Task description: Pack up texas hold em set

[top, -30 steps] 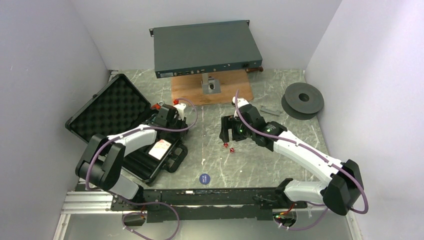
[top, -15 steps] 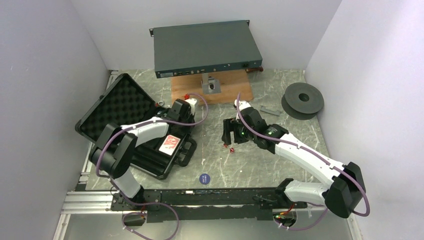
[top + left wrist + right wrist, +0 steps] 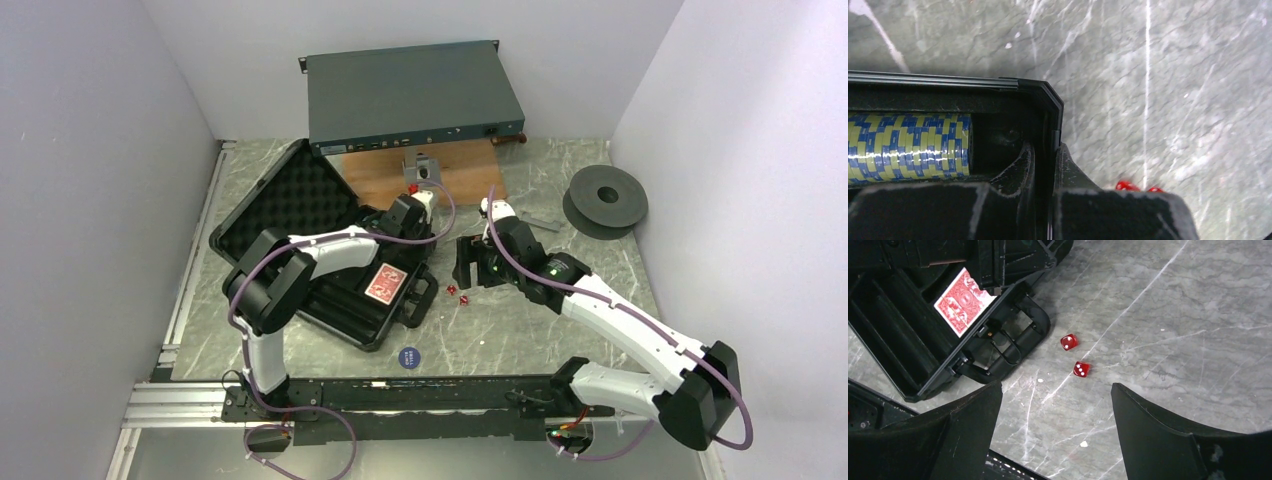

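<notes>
The black briefcase lies open left of centre, its foam lid raised. A red-backed card deck rests in the base. My left gripper is shut on the case's right side wall, one finger inside and one outside. A blue-and-yellow-looking chip stack lies in the slot beside it. Two red dice lie on the table just right of the case handle. My right gripper hovers open above the table just short of the dice, holding nothing. A blue disc lies near the front edge.
A large grey rack box stands at the back on a wooden board. A dark grey spool sits at the right wall. A small grey bar lies behind my right arm.
My left gripper closed on the case wall and dragged the open case rightward towards the dice. The right gripper shifted slightly and stayed open.
</notes>
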Tool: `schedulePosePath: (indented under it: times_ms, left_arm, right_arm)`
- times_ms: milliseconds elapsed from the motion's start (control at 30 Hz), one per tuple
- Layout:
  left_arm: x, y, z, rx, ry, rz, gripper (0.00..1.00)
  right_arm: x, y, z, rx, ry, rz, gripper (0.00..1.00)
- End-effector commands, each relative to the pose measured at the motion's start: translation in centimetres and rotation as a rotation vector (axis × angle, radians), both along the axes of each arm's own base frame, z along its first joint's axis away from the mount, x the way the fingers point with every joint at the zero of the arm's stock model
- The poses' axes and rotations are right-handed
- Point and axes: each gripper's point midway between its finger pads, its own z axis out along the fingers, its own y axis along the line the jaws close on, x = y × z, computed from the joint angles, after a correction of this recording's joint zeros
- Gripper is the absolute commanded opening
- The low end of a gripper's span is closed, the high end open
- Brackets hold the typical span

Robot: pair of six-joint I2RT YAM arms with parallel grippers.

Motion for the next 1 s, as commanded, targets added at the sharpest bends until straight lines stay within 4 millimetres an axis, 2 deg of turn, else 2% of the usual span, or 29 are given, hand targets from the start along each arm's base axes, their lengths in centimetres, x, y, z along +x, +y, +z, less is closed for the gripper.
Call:
schedulePosePath:
  times_ms: [0,133,233,300,433,667,833,967]
  left_arm:
    - [-0.7,-7.2,5.6,-0.358,0.076,-0.014,0.08]
    - [-1.0,-7.6,7.3,-0.372,0.039,-0.032,0.4]
    - [-1.4,-6.5,8.9,-0.364,-0.007,-0.034,0.51]
    - [-1.7,-5.5,10.8,-0.357,-0.044,-0.032,0.59]
    - [-2.4,-3.4,13.6,-0.339,-0.118,-0.018,0.84]
    - [-4.1,1.9,17.5,-0.248,-0.228,0.049,0.87]
    - [-6.0,8.2,20.2,-0.156,-0.332,0.164,0.87]
    - [-8.2,14.7,22.2,-0.1,-0.434,0.302,0.88]
  right_arm:
    - [0.2,-1.0,0.3,-0.016,-0.026,-0.037,0.84]
    - [0.3,-1.1,0.6,-0.018,-0.027,-0.043,0.84]
    - [0.2,-1.1,0.9,-0.009,-0.028,-0.046,0.84]
    - [0.2,-1.1,1.1,0.001,-0.03,-0.049,0.84]
    - [0.1,-1.1,0.7,0.004,-0.018,-0.061,0.84]
    - [-0.3,-1.3,-0.9,-0.001,0.031,-0.092,0.84]
    - [-0.4,-1.1,-2.6,-0.016,0.079,-0.101,0.82]
    - [0.1,-0.4,-3.4,-0.019,0.095,-0.089,0.78]
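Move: The left fingers are shut on the right rim of the chip case, near its far corner. The card deck in the case lies about 9 cm left and 6 cm back of that hand, the case handle some 10 cm back and 1 cm left, and the red dice roughly 7 cm back, 6 cm right and 5 cm below. From the open right hand, the dice are about 4 cm ahead, 4 cm left and 13 cm below. Left drags the case rim 3 cm right, opens, rises about 20 cm, drawing back-left; right sinks 3 cm dicewards. ##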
